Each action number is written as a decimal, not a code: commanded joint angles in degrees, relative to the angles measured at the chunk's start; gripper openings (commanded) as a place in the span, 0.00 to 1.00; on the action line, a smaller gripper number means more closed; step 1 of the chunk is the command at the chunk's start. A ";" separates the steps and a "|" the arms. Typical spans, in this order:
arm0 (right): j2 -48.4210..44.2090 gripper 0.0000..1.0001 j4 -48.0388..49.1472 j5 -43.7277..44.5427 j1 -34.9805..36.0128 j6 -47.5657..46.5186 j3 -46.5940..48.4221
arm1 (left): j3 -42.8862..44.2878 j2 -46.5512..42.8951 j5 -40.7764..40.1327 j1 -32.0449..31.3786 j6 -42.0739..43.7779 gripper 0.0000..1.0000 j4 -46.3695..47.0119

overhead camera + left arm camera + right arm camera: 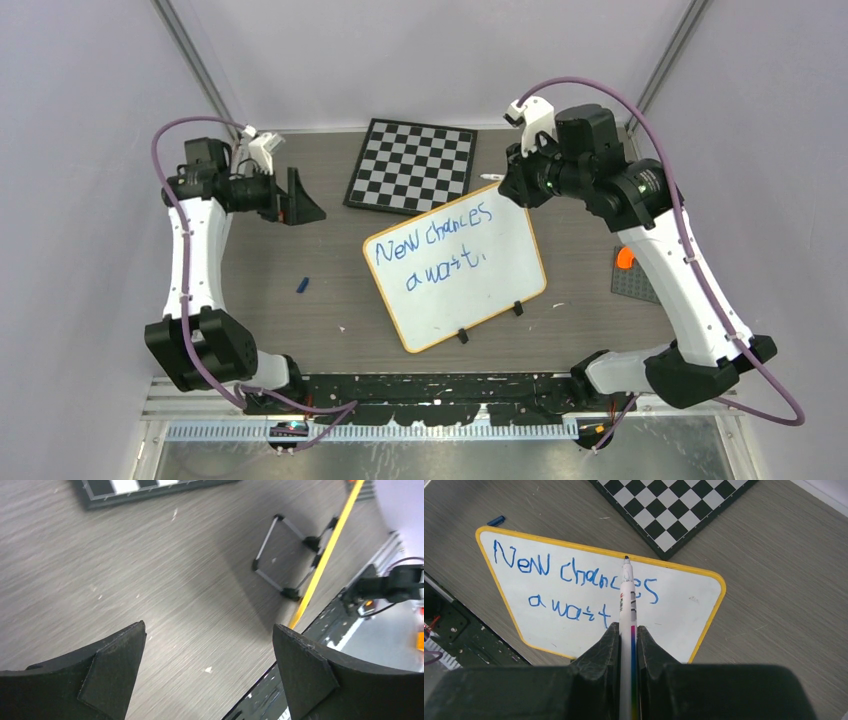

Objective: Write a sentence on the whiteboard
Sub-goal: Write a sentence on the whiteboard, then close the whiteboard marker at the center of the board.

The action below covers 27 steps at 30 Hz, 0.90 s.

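Observation:
The whiteboard (470,290) lies at mid-table, white with an orange rim and two black clips on its near edge. Blue handwriting on it reads "New chances await." My right gripper (627,626) is shut on a white marker (627,595) with a rainbow stripe. The marker's tip points at the board's far rim (664,564), above the word "chances". From above, the right gripper (515,185) hovers at the board's far right corner. My left gripper (300,205) is open at the far left, apart from the board. Only bare table (150,580) lies between its fingers (122,650).
A black-and-white chessboard (412,165) lies just behind the whiteboard. A small blue cap (302,285) rests on the table to the board's left. An orange piece (625,258) on a grey plate (640,285) sits at the right edge.

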 commanded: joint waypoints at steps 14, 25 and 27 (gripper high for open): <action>-9.17 0.00 6.03 -6.12 -4.26 3.40 -14.76 | -19.13 -5.41 -24.74 2.27 25.21 0.88 -0.23; -8.88 0.00 6.03 -9.53 -7.43 5.32 -13.83 | -29.73 2.52 -33.05 -2.19 20.27 0.76 20.01; -8.93 0.00 5.97 -9.63 -7.74 5.26 -13.80 | -31.41 4.10 -34.76 -3.66 20.01 0.75 22.46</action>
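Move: From the left hand, empty and wide open, the blue pen cap lies about 26 cm below, 4 cm back and 7 cm to the left. The whiteboard's middle is some 33 cm to this hand's right and 3 cm back, the chessboard about 30 cm ahead and 21 cm right. From the right hand, which holds the marker, the end of the second line is roughly 23 cm below, 2 cm back and 1 cm left; the final S of "chances" is about 9 cm ahead, level sideways. Down some 20 cm, and first left and back, the left hand swoops towards the blue cap, rolling about 35 degrees so its fingers point more steeply at the table while their wide gap narrows a little. The right hand keeps its grip on the marker and sinks about 5 cm over the whiteboard, easing back and right, then hovers with the tip clear of the surface. ##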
